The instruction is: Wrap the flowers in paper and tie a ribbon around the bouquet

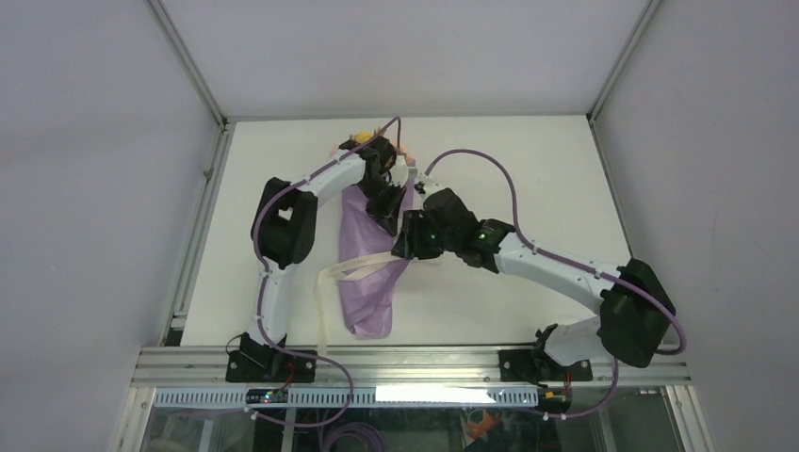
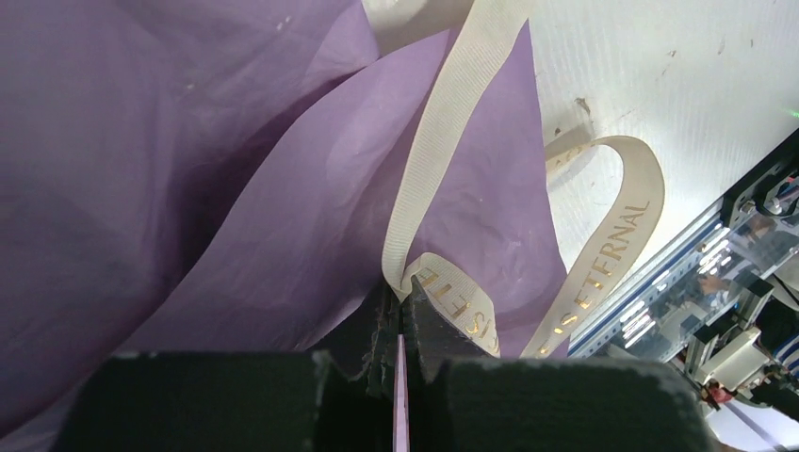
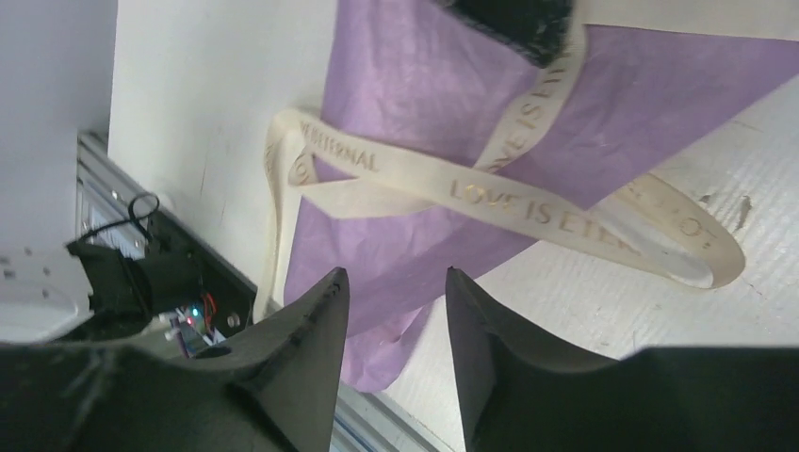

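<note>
The bouquet lies on the white table, its lilac-purple paper (image 1: 369, 303) forming a cone with the narrow end toward the arms. Yellow and pink flowers (image 1: 359, 140) poke out at the far end, mostly hidden behind my left arm. The cream ribbon (image 1: 363, 266), printed with gold letters, crosses the cone and loops beside it. My left gripper (image 2: 407, 287) is shut on a fold of the ribbon (image 2: 443, 122) over the paper (image 2: 236, 188). My right gripper (image 3: 391, 276) is open with nothing between its fingers, hovering above the ribbon (image 3: 528, 209) and paper (image 3: 424, 104).
One ribbon tail (image 1: 323, 325) runs toward the table's front edge and the metal rail (image 1: 405, 363). The arms' bases and wiring (image 3: 184, 315) sit along that rail. Bare white table (image 1: 537, 179) spreads to the right of the bouquet, with grey walls around.
</note>
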### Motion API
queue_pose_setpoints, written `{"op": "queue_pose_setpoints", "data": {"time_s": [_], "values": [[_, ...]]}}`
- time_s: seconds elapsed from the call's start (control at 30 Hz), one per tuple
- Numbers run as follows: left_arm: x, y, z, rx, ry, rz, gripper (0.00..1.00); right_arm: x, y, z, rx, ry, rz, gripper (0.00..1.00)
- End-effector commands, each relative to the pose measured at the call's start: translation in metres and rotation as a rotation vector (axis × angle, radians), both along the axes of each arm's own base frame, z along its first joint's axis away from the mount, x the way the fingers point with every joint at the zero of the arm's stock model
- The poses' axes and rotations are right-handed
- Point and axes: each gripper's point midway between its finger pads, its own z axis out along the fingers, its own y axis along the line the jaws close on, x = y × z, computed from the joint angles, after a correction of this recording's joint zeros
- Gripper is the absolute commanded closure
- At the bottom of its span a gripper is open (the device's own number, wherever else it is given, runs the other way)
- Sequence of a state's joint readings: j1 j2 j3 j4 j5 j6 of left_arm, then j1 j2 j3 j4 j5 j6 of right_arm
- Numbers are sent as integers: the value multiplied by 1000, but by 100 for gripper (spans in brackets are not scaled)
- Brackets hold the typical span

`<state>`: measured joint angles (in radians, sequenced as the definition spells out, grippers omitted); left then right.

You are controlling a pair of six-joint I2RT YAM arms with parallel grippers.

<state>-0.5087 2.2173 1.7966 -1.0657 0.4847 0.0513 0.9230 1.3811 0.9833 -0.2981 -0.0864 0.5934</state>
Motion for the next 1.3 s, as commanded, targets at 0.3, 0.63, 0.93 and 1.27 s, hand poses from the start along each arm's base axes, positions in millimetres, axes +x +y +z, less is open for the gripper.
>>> {"op": "queue_pose_setpoints", "data": {"time_s": [0.3,0.63,0.93,1.27], "values": [[13,-9,34,-81,-79,-12,100,39,2,-28,72,64,-147,49],[17,-9,47,-93,-125,-24,100,58,4,-64,-10,134,-184,70],[-4,-33,140,-385,-224,-153,100,61,5,-80,39,211,-209,88],[-104,-14,150,-567,-318,-560,100,73,7,-98,125,293,-247,89]]}}
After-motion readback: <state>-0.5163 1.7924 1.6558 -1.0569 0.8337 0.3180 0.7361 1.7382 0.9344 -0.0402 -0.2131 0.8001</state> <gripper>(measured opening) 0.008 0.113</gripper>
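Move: The right hand, empty and open, has the ribbon strand across the purple paper about 4 cm ahead, 1 cm to its right and 10 cm below. The ribbon's right loop lies some 2 cm ahead and 7 cm right, its folded tail level and 15 cm left, and the closed left gripper about 10 cm ahead and 1 cm left, all 10 to 12 cm lower. From the left hand, already pinching ribbon, that strand is roughly 6 cm back, 2 cm right, at nearly its height. Down and somewhat forward, the right hand drops about 10 cm onto the ribbon strand lying on the purple paper, its wrist tipping down and turning slightly clockwise, and pinches the strand as the fingers close, then eases a little farther forward. The left hand, keeping its grip on the ribbon, first holds still, then lifts quickly by some 14 cm while tilting and drawing back a few centimetres. ##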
